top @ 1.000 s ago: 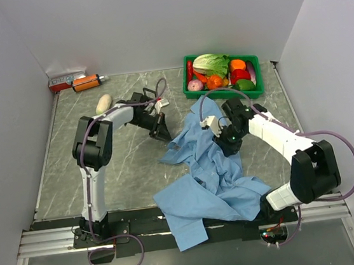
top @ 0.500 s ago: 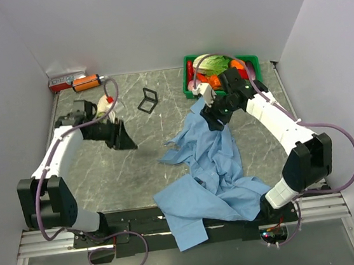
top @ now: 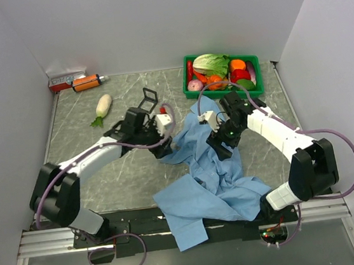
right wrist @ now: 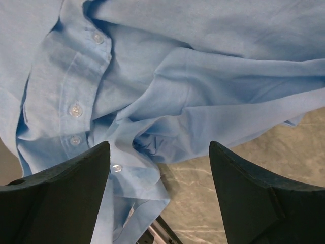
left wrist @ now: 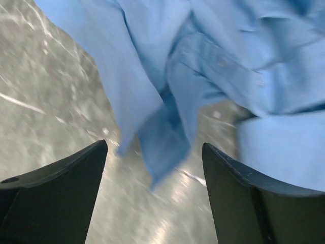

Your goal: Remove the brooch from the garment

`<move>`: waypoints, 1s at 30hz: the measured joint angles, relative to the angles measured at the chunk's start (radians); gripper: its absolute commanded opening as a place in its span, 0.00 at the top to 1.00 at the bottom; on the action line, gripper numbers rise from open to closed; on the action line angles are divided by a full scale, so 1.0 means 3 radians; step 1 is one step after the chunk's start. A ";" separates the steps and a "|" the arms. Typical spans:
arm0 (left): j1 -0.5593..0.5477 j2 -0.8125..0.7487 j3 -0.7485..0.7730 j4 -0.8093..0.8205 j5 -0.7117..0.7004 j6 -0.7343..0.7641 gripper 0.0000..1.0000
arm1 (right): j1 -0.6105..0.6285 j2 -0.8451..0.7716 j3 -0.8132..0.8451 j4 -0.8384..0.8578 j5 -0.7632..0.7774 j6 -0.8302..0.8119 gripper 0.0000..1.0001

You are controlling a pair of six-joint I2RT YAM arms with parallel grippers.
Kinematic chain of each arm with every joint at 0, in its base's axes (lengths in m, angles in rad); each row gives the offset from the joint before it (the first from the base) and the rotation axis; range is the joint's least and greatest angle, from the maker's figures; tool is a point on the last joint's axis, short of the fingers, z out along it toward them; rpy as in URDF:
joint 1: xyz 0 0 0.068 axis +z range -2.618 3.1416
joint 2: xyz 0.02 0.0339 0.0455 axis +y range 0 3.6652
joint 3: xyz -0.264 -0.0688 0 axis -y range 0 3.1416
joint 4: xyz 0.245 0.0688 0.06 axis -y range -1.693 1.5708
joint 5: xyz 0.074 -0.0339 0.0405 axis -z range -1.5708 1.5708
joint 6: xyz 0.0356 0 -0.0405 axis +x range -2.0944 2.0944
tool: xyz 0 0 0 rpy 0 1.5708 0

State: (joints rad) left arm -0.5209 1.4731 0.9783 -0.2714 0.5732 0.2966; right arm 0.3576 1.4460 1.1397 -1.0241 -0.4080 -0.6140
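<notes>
The garment [top: 210, 167], a wrinkled light blue shirt, lies crumpled from the table's middle down over the near edge. My left gripper [top: 163, 149] sits at its left edge. In the left wrist view that gripper [left wrist: 155, 146] is open, with a blurred hanging point of the garment [left wrist: 162, 142] just beyond its fingertips and nothing between them. My right gripper [top: 221, 148] hovers over the shirt's middle. It [right wrist: 159, 146] is open above folds and the button strip [right wrist: 75, 109], gripping nothing. The brooch does not show in any view.
A green crate [top: 253, 57] of vegetables stands at the back right. A white radish [top: 102, 105] and a small black frame [top: 149, 99] lie behind the left arm. An orange bottle [top: 85, 83] and a box [top: 65, 79] sit in the back left corner.
Both grippers went from shut to open. The left arm swung out to the back left, then in to the shirt's left edge. The right arm lifted toward the crate, then returned over the shirt.
</notes>
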 measured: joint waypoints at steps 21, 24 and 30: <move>0.0081 -0.0239 -0.0070 0.0038 -0.0745 0.0547 0.99 | -0.0318 0.0329 0.0221 -0.0095 -0.0464 0.0009 1.00; 0.0484 -0.0916 -0.0155 -0.0275 -0.0762 0.0718 0.99 | -0.0345 0.0351 0.0582 -0.0092 -0.0538 -0.0045 1.00; 0.0912 -0.2094 -0.0237 -0.1250 -0.0921 0.1359 0.99 | -0.0343 0.0355 0.0918 -0.0107 -0.0612 -0.0131 0.90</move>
State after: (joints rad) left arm -0.2474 0.8448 0.9073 -0.6464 0.2970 0.7044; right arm 0.2546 1.5524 1.4151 -1.0561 -0.5915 -0.6533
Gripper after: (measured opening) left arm 0.021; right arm 0.010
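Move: The near-side corner of the garment's loose left flap lies about 5 cm ahead of the open left hand, 1 cm to its right and 5 cm below; the flap's second point is some 3 cm back and 2 cm left of the hand, and the black frame roughly 20 cm ahead, 4 cm left. The open right hand is over a garment fold about 1 cm back, 1 cm left and 4 cm below, with the vegetable crate some 31 cm ahead, 2 cm right. The left hand reaches about 5 cm forward and as far down, shuts its fingers on the flap's corner, then sweeps it some 18 cm left and 14 cm up, drawing back late while the wrist swings the fingers forward and up by about 30 degrees. The right hand sinks nearly 3 cm and eases slightly back as its fingers shut at the fold, then rises and goes forward over the garment towards the crate; whether it has cloth in its tips can't be made out. ##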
